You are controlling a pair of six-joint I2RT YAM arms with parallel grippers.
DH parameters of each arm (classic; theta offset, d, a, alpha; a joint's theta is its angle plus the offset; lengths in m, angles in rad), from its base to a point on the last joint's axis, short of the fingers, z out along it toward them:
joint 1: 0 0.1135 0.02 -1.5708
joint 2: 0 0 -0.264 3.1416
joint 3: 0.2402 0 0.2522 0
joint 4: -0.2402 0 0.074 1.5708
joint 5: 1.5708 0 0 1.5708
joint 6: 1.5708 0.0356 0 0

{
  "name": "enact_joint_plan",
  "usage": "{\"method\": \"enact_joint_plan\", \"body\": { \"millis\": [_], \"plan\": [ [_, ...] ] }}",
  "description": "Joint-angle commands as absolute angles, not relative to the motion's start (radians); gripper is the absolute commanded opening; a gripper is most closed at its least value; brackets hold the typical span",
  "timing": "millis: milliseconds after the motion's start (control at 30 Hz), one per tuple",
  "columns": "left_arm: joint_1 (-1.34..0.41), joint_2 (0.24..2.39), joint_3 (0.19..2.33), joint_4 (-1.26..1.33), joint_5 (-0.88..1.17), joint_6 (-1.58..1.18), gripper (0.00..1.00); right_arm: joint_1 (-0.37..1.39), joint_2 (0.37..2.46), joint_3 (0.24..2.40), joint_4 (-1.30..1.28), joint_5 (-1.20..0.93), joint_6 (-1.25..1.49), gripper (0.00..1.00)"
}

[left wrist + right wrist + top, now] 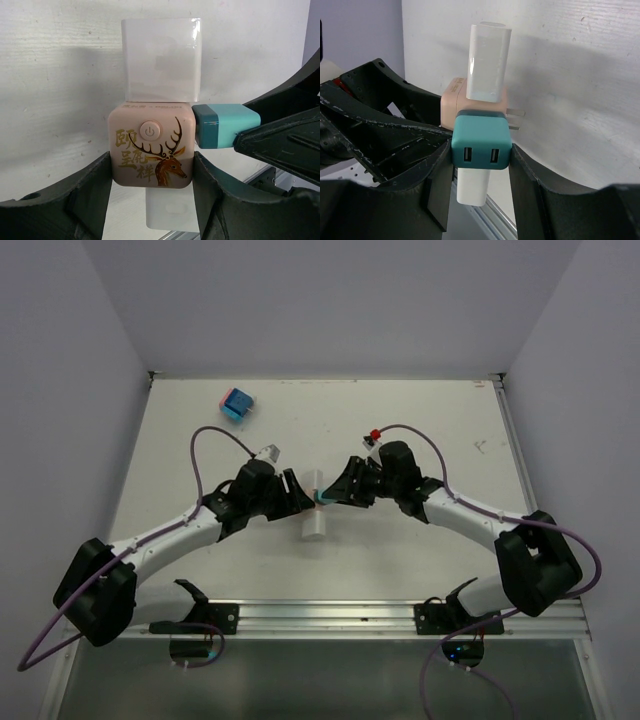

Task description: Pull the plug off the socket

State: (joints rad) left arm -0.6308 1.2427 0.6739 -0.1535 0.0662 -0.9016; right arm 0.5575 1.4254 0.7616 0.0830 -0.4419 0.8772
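Observation:
The socket [150,150] is a pink cube with a power button and a gold deer drawing. My left gripper [151,170] is shut on it, one finger on each side. A teal two-port USB plug [225,125] sits flush against the cube's right side, and my right gripper [481,150] is shut on that plug [481,142]. White adapters stick out of the cube's top [161,60] and bottom [170,210]. In the top view both grippers [295,490] [335,492] meet at mid-table around the cube [313,486]. Metal prongs [515,120] show behind the plug.
A blue and pink block [237,403] lies at the back left of the table. The aluminium rail [330,615] runs along the near edge under the arm bases. Purple cables loop over both arms.

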Motion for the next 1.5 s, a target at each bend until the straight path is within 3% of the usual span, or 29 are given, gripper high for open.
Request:
{"method": "enact_joint_plan", "body": {
  "millis": [0,600,1100,1467],
  "plan": [
    [-0.565,1.213,0.667,-0.446,-0.291,-0.851,0.0,0.449,1.361,0.788,-0.081,-0.302,0.772,0.0],
    [-0.594,1.233,0.761,-0.488,-0.331,-0.888,0.0,0.531,1.423,0.813,-0.02,-0.241,0.847,0.0],
    [-0.629,1.284,0.678,-0.403,-0.327,-0.919,0.0,0.543,1.5,0.792,0.074,-0.244,0.847,0.0],
    [-0.629,1.123,0.647,-0.312,-0.282,-0.876,0.0,0.344,1.511,0.782,0.113,-0.319,0.841,0.0]
  ]
}}
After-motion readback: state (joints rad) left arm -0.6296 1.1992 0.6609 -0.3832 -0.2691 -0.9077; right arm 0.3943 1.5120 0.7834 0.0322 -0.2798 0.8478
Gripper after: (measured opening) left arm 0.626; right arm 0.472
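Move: The left hand already grips the pink socket and the right hand the teal plug, the two still together. The plug lies about 4 cm right and 1 cm ahead of the left hand, and the socket about 4 cm left and 1 cm back of the right. From the left hand, one white block sits about 5 cm ahead and 1 cm right, and another some 5 cm back and 1 cm right, all roughly level. Still gripping, both hands rise slightly, then pull apart: socket 7 cm left, plug 8 cm right-forward, both sinking. ##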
